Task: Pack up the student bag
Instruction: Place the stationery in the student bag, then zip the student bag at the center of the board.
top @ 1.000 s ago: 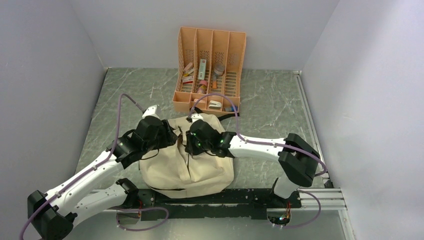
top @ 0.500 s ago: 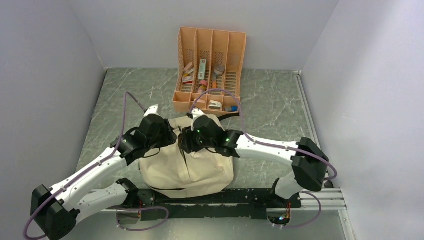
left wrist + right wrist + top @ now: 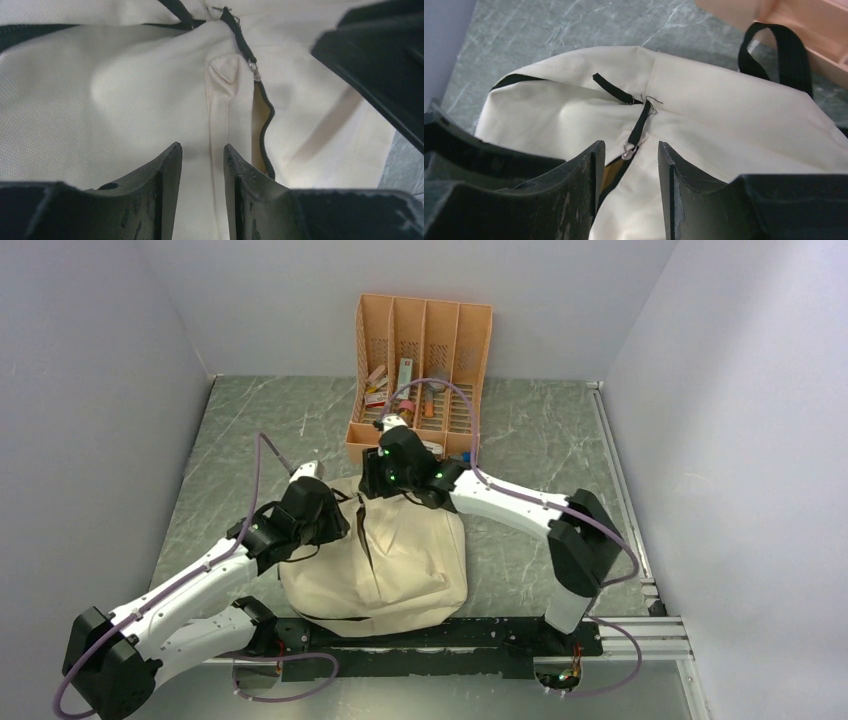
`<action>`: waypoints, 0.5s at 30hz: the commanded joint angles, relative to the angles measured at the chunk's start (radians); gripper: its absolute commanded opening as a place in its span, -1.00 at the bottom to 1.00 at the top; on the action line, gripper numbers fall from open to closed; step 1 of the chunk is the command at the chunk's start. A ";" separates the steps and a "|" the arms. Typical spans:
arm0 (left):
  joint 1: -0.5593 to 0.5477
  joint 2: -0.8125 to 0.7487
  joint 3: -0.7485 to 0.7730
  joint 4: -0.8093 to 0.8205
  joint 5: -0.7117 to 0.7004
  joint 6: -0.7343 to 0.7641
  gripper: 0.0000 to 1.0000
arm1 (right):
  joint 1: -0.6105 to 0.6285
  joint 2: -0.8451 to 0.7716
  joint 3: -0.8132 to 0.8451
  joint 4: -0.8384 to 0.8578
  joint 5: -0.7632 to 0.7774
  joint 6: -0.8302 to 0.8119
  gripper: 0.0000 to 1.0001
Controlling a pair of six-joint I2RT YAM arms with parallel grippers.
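The student bag [image 3: 400,560] lies flat on the table near the arm bases, cream fabric with black trim. Its zipper [image 3: 269,125] runs up the middle and gapes a little, showing tan lining. My left gripper [image 3: 335,523] rests on the bag's left part, open, with a raised fold of fabric [image 3: 216,115] running between its fingertips [image 3: 202,147]. My right gripper [image 3: 378,478] hovers over the bag's far edge, open and empty. The silver zipper pull [image 3: 628,146] lies below the gap between its fingers [image 3: 594,165].
An orange slotted desk organiser [image 3: 420,370] with several small items stands just beyond the bag, close to the right gripper. The bag's black carry strap [image 3: 784,45] loops up toward it. Grey walls enclose the marbled table [image 3: 540,440].
The right gripper opened, let go at the bag's middle and moved back to its far edge by the organiser. The left gripper's jaws narrowed around the fabric fold.
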State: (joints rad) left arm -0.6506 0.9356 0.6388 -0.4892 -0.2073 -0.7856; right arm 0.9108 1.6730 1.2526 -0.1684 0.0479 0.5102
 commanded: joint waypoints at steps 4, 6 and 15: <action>0.011 -0.003 -0.018 0.050 0.041 0.012 -0.26 | 0.005 0.189 0.175 -0.118 -0.077 -0.087 -0.08; 0.011 -0.012 -0.018 0.045 0.036 0.011 -0.27 | 0.005 0.222 0.199 -0.135 -0.078 -0.094 -0.08; 0.015 -0.008 -0.007 0.037 0.026 0.028 -0.28 | 0.004 0.340 0.306 -0.221 -0.110 -0.123 -0.07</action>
State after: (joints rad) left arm -0.6445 0.9287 0.6247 -0.4751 -0.1879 -0.7780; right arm 0.9157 1.9804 1.5063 -0.3286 -0.0387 0.4160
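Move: Below the right hand, roughly 8 cm down and 2 cm to its left, lies the black zip pull at the front end of the bag's opening. The second black pull is about 3 cm farther left of that one. The open zip slot runs back towards the robot, its middle some 7 cm behind the hand, and the carry handle lies about 6 cm ahead and 5 cm right. From the left hand the zip pull is about 6 cm ahead, 3 cm right and 4 cm lower. Sinking about 7 cm and drifting some 3 cm to its left, the empty right hand comes down towards the black zip pull, its fingers still about half open and straddling the pull in its own view. The wrist tips the fingers roughly 10 degrees more steeply down. The left hand stays low over the cream flap left of the slot, only narrowing its gap slightly. ##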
